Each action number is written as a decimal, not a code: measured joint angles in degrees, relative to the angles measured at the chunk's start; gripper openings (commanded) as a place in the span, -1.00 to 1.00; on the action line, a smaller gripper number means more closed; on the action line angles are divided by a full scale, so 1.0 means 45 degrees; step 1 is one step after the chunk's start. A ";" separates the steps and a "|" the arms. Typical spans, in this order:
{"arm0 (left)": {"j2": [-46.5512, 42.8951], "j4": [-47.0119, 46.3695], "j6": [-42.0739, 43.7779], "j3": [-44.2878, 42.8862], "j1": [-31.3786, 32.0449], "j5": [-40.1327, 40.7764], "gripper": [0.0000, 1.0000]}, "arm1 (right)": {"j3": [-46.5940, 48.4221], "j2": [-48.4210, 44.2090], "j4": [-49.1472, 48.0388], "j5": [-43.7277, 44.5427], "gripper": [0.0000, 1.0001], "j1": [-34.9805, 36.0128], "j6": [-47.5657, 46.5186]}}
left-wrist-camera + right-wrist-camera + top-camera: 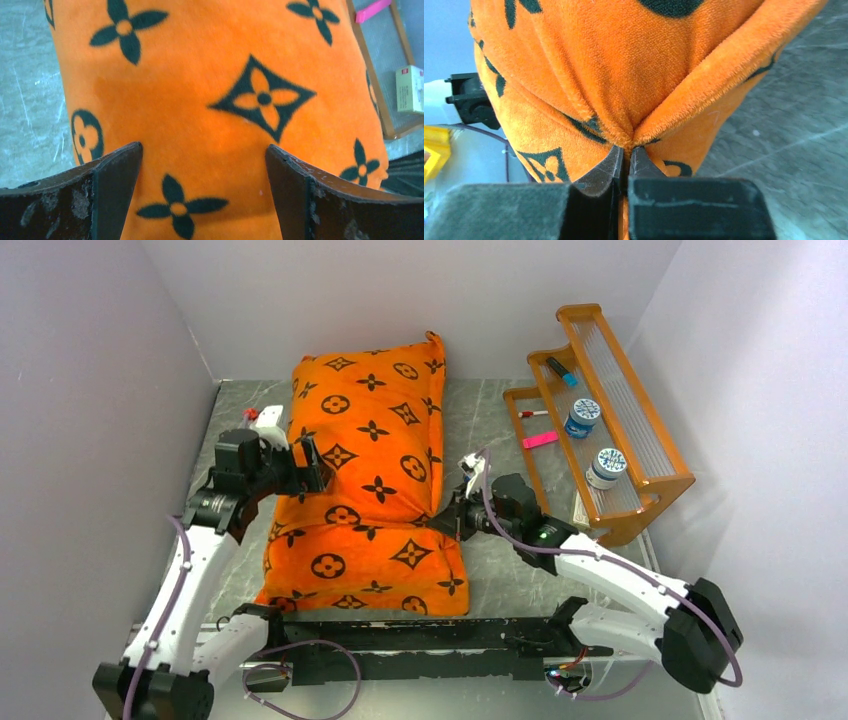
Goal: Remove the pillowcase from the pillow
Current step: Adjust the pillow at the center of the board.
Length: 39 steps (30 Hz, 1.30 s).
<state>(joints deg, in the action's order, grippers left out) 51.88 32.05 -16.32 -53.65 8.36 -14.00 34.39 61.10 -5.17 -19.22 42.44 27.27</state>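
The orange pillowcase [370, 475] with dark brown monogram motifs covers the whole pillow, which lies on the grey table; no white pillow shows. My left gripper [312, 465] is open at the pillowcase's left edge, its fingers spread over the orange fabric [210, 115] in the left wrist view, gripper midpoint [202, 165]. My right gripper [446, 519] is shut on a pinched fold of the pillowcase at its right edge; in the right wrist view the fabric [624, 75] bunches into the closed tips [626, 152].
An orange wooden rack [600, 430] stands at the right with two white jars [582, 417], a marker and a pink item. White walls close in left, back and right. A black rail [420, 645] lies along the near table edge.
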 measured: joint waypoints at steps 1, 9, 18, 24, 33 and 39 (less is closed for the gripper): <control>0.0359 -0.0073 -0.0087 -0.0272 0.0000 0.0005 0.96 | -0.0068 -0.0253 0.0165 0.0185 -1.00 -0.0092 -0.0083; 0.3075 -0.1054 -0.0806 -0.2545 -0.0005 0.0010 0.96 | -0.0364 -0.1705 0.2288 0.1617 -1.00 -0.1282 -0.0403; 0.5809 -0.2623 -0.2064 -0.4255 -0.1438 -0.0986 0.95 | -0.0583 -0.2798 0.3327 0.2929 -1.00 -0.1957 -0.0646; 0.7805 -0.3657 -0.3104 -0.4896 -0.2220 -0.1661 0.96 | -0.0976 -0.3026 0.3036 0.2909 -1.00 -0.1987 -0.0636; 1.0773 -0.6790 -0.5047 -0.4979 -0.2312 -0.5037 0.96 | -0.1326 -0.3128 0.2560 0.2822 -1.00 -0.2016 -0.0641; 1.0982 -0.8048 -0.5430 -0.4935 -0.1676 -0.5639 0.08 | -0.1326 -0.2735 0.2589 0.2832 -1.00 -0.2093 -0.0748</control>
<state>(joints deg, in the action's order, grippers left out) 101.30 -4.16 -40.75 -75.85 0.82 -39.38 28.42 48.80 6.48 -6.48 33.01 23.90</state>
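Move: The pillow's far left edge, which the left hand goes for, lies about 18 cm ahead of it, 5 cm to its left and some 4 cm lower; the pillow's middle is about 11 cm to the right and 3 cm back. The right hand already pinches a fold of the case on the pillow's right side, with the bare board it heads for about 9 cm to its right and 3 cm ahead, roughly 12 cm below. One blue block lies about 11 cm ahead and 8 cm right of it, equally low. The right hand keeps its shut pinch on the fold and draws it some 9 cm to the right and slightly forward in a quick pull, turning about 20 degrees clockwise and sinking a little, then holds it there. Meanwhile the open left hand sweeps about 20 cm forward along the pillow's left side, rising over the first half and dipping after, then cuts right into the far left edge while rolling its left side down some 30 degrees, its fingers starting to close around the cloth only at the end. ##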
